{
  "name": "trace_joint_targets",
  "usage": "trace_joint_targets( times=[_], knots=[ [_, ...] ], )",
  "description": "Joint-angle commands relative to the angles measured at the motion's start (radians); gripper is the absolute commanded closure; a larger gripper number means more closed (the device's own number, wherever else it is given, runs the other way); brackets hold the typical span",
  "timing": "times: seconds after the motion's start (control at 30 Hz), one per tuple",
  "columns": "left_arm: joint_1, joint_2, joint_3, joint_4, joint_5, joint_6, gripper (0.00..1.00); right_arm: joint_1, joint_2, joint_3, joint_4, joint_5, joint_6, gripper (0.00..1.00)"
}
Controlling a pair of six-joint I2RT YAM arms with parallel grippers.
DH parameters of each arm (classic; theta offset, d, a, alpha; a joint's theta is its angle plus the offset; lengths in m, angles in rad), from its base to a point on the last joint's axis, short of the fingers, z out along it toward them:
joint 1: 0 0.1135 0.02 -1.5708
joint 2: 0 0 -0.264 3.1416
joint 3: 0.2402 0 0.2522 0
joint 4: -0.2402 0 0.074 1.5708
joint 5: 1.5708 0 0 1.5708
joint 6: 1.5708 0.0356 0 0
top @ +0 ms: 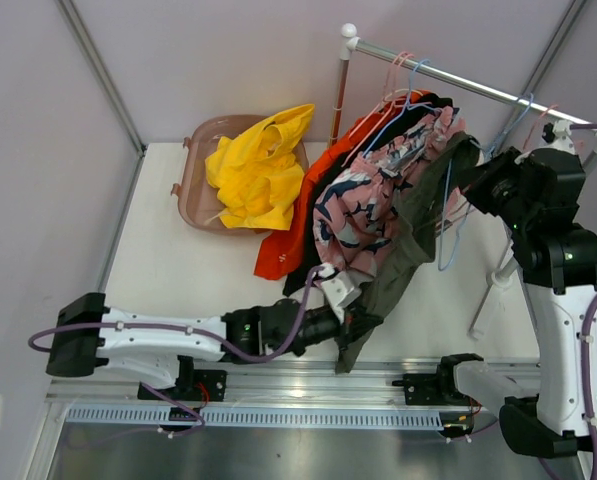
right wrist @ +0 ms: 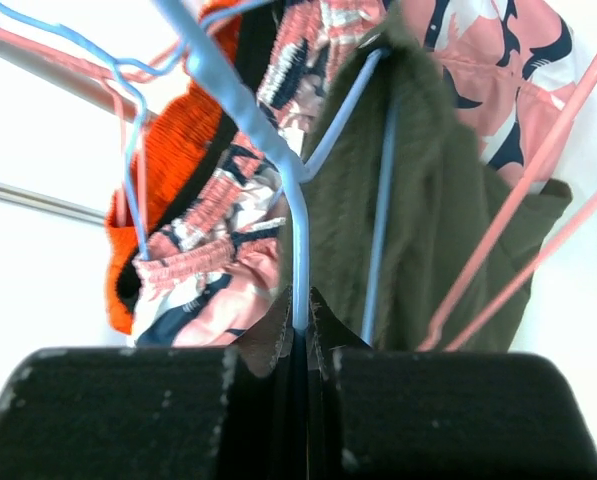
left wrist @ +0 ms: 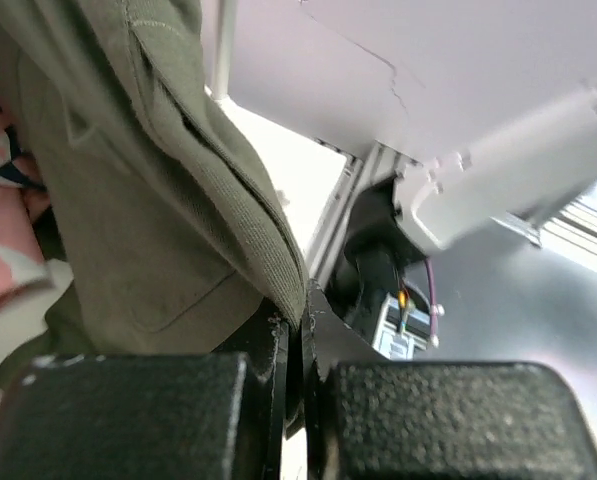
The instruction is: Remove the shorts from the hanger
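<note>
The dark olive-green shorts [top: 410, 232] hang on a blue hanger [top: 446, 225] from the rail [top: 458, 82], beside the pink patterned shorts [top: 363, 205], the black shorts and the orange shorts [top: 303, 210]. My left gripper [top: 363, 325] is shut on the lower hem of the olive shorts [left wrist: 148, 200]. My right gripper [top: 475, 180] is shut on the blue hanger wire [right wrist: 300, 270], with the olive shorts [right wrist: 418, 240] right behind it. The yellow shorts [top: 258, 165] lie in a basket.
A brown plastic basket [top: 193, 180] sits at the table's back left. Pink and blue wire hangers [top: 408, 75] hang on the rail, whose white post [top: 343, 80] stands behind the clothes. An aluminium rail [top: 278, 385] runs along the near edge.
</note>
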Motion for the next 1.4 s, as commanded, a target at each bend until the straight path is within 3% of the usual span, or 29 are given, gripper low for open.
trace_joint_targets(
  times=[0.0, 0.27, 0.43, 0.6, 0.9, 1.17, 1.27, 1.37],
  knots=[
    [0.061, 0.101, 0.254, -0.14, -0.034, -0.006, 1.0, -0.022, -0.072, 0.038, 0.133, 0.006, 0.02, 1.0],
    [0.28, 0.287, 0.537, -0.263, 0.027, -0.002, 1.0, -0.021, -0.12, 0.202, -0.206, -0.217, 0.041, 1.0],
    [0.331, 0.293, 0.588, -0.31, 0.062, 0.001, 1.0, -0.022, -0.121, 0.315, -0.303, -0.223, 0.027, 1.0],
    [0.316, 0.177, 0.492, -0.311, 0.125, -0.028, 1.0, -0.022, -0.095, 0.271, -0.223, -0.171, 0.004, 1.0],
    [0.193, -0.111, 0.307, -0.521, -0.007, -0.037, 1.0, -0.022, 0.052, 0.2, -0.007, -0.09, -0.029, 1.0],
    [0.173, -0.363, 0.139, -0.596, -0.071, -0.088, 1.0, -0.028, 0.234, 0.3, 0.073, -0.036, -0.098, 1.0],
    [0.171, -0.392, 0.145, -0.642, -0.094, -0.102, 1.0, -0.031, 0.277, 0.312, 0.067, -0.004, -0.1, 1.0],
    [0.171, -0.415, 0.207, -0.704, -0.113, -0.099, 1.0, -0.033, 0.247, 0.221, 0.099, -0.016, -0.086, 1.0]
  ],
)
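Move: The left hand already pinches one end of the olive shorts, whose other end still hangs on the blue hanger that the right hand grips. That hanger is about 18 cm ahead of the left hand, 18 cm right and 12 cm higher; the floral shorts are some 20 cm straight ahead and 7 cm up, the pink basket roughly 36 cm ahead, 27 cm left, 20 cm down. From the right hand, the rail is about 11 cm ahead and 10 cm up, the floral shorts level with it, 17 cm left and 8 cm lower. Keeping its pinch on the olive shorts, the left hand sweeps about 16 cm forward, slightly right and up, while the right hand draws the blue hanger some 11 cm back and 8 cm up, away from the rail. Then both reverse: the right carries the hanger about 19 cm forward and down, ending close to the rail, as the left pulls the shorts back some 11 cm and 15 cm left, away from the hanger, its grip still shut. ##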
